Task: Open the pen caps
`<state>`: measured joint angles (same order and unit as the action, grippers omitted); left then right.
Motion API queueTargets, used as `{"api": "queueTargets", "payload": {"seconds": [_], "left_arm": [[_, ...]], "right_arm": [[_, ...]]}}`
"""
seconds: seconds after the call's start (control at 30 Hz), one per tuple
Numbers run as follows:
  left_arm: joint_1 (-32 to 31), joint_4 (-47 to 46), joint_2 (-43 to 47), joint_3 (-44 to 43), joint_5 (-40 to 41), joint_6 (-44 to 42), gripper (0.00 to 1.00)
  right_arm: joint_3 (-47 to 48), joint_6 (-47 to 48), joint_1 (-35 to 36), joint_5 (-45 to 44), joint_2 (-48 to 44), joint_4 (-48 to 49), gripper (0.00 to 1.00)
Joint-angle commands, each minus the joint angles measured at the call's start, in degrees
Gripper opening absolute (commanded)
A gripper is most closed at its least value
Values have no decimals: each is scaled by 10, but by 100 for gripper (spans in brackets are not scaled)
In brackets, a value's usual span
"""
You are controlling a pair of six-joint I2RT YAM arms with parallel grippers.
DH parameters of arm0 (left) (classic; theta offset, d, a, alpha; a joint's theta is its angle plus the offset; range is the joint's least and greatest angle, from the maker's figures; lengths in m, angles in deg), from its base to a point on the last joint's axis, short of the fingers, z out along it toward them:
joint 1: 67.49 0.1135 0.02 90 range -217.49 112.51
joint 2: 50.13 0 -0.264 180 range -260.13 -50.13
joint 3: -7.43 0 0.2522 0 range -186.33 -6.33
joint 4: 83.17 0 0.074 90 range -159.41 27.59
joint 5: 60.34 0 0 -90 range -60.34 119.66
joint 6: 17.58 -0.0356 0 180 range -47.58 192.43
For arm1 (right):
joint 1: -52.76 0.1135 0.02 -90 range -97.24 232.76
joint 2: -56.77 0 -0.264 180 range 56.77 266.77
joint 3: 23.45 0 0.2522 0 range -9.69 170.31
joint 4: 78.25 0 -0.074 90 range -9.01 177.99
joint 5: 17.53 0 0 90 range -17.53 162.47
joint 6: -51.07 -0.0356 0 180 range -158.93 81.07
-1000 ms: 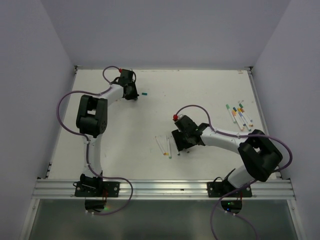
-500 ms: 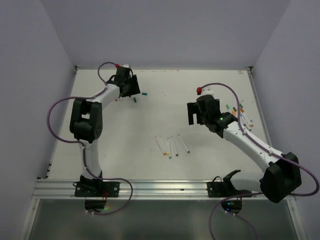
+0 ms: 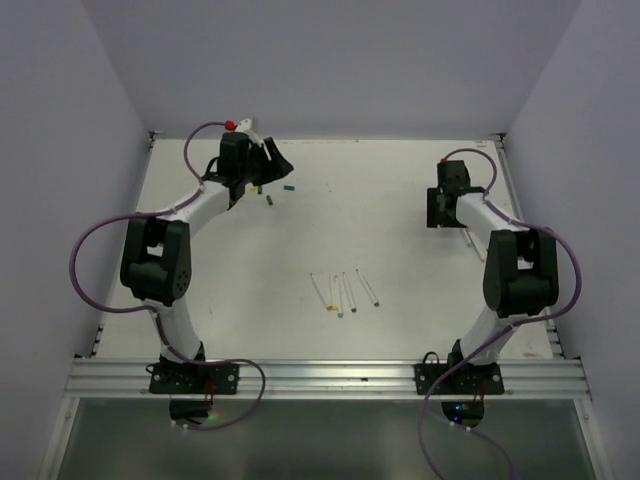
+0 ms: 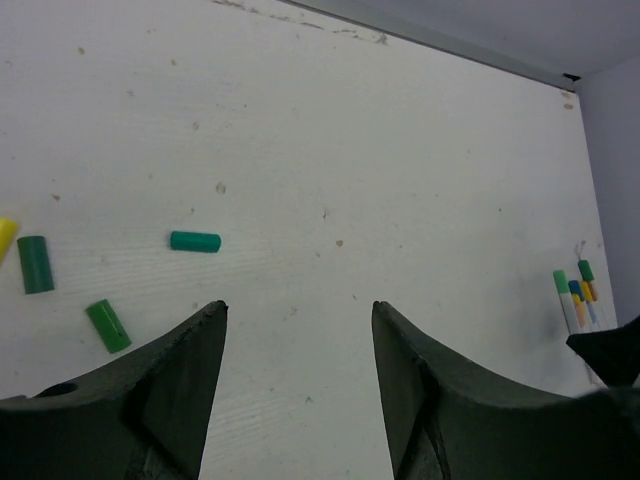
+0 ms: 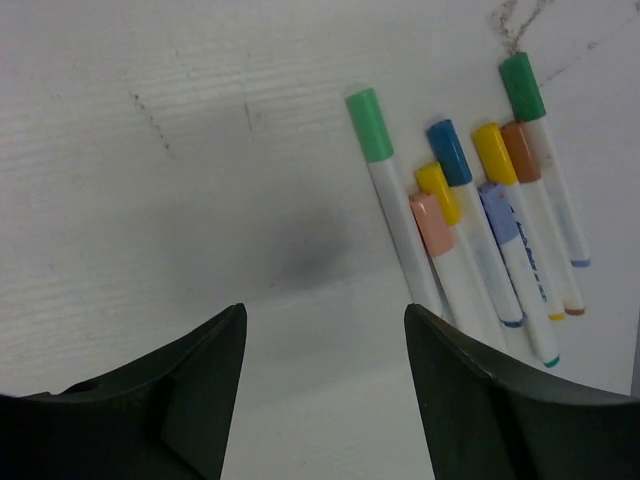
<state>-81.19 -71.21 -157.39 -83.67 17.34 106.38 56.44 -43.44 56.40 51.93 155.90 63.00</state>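
Observation:
Several loose pen caps lie on the table at the far left: a teal cap, a dark green cap, a light green cap and a yellow cap at the frame edge. My left gripper hovers open and empty near them. Several uncapped white pens lie in the middle of the table. My right gripper is open and empty at the far right. Just beyond its right finger lie several capped pens, with a green cap, a blue cap and a yellow cap.
The white table is walled on three sides, with a raised rim along the back. A metal rail runs along the near edge. Purple cables loop off both arms.
My left gripper has opened and swung slightly at the far left. The right arm has left the middle pens, one more pen lying there, and travelled to the capped pens at the far right.

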Motion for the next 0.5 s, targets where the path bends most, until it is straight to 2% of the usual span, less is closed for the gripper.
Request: {"api": "queueTargets", "payload": {"seconds": [0.0, 0.07, 0.4, 0.47], "left_arm": [[-5, -79, 25, 23, -51, 23, 63], [-5, -87, 25, 34, -57, 25, 63], [-6, -100, 21, 44, -68, 23, 63], [-6, -103, 20, 46, -72, 23, 63]], "right_arm": [[68, 27, -22, 61, 43, 41, 67], [94, 39, -23, 73, 66, 44, 60], [201, 79, -58, 102, 174, 12, 52], [221, 80, -65, 117, 187, -3, 44]]}}
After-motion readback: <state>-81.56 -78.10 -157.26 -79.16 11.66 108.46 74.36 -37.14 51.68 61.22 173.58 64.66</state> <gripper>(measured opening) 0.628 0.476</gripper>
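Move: The green cap of the leftmost pen lies about 10 cm ahead of the empty right hand, 6 cm to its right and 6 cm below. Beside that cap, the blue cap sits some 4 cm farther right and 1 cm nearer the base, the salmon cap 3 cm right and 5 cm nearer, the dark green cap 8 cm right and 2 cm farther out. From the left hand, the green cap is roughly 55 cm right, 3 cm back and 15 cm down. The green cap of the leftmost pen is what the right hand closes in on, gliding forward about 8 cm along the left side of the pen row and sinking 2 to 3 cm. Its fingers narrow to a smaller gap but stay open, touching nothing. Meanwhile the empty left hand eases some 2 cm to the right and slightly back. ##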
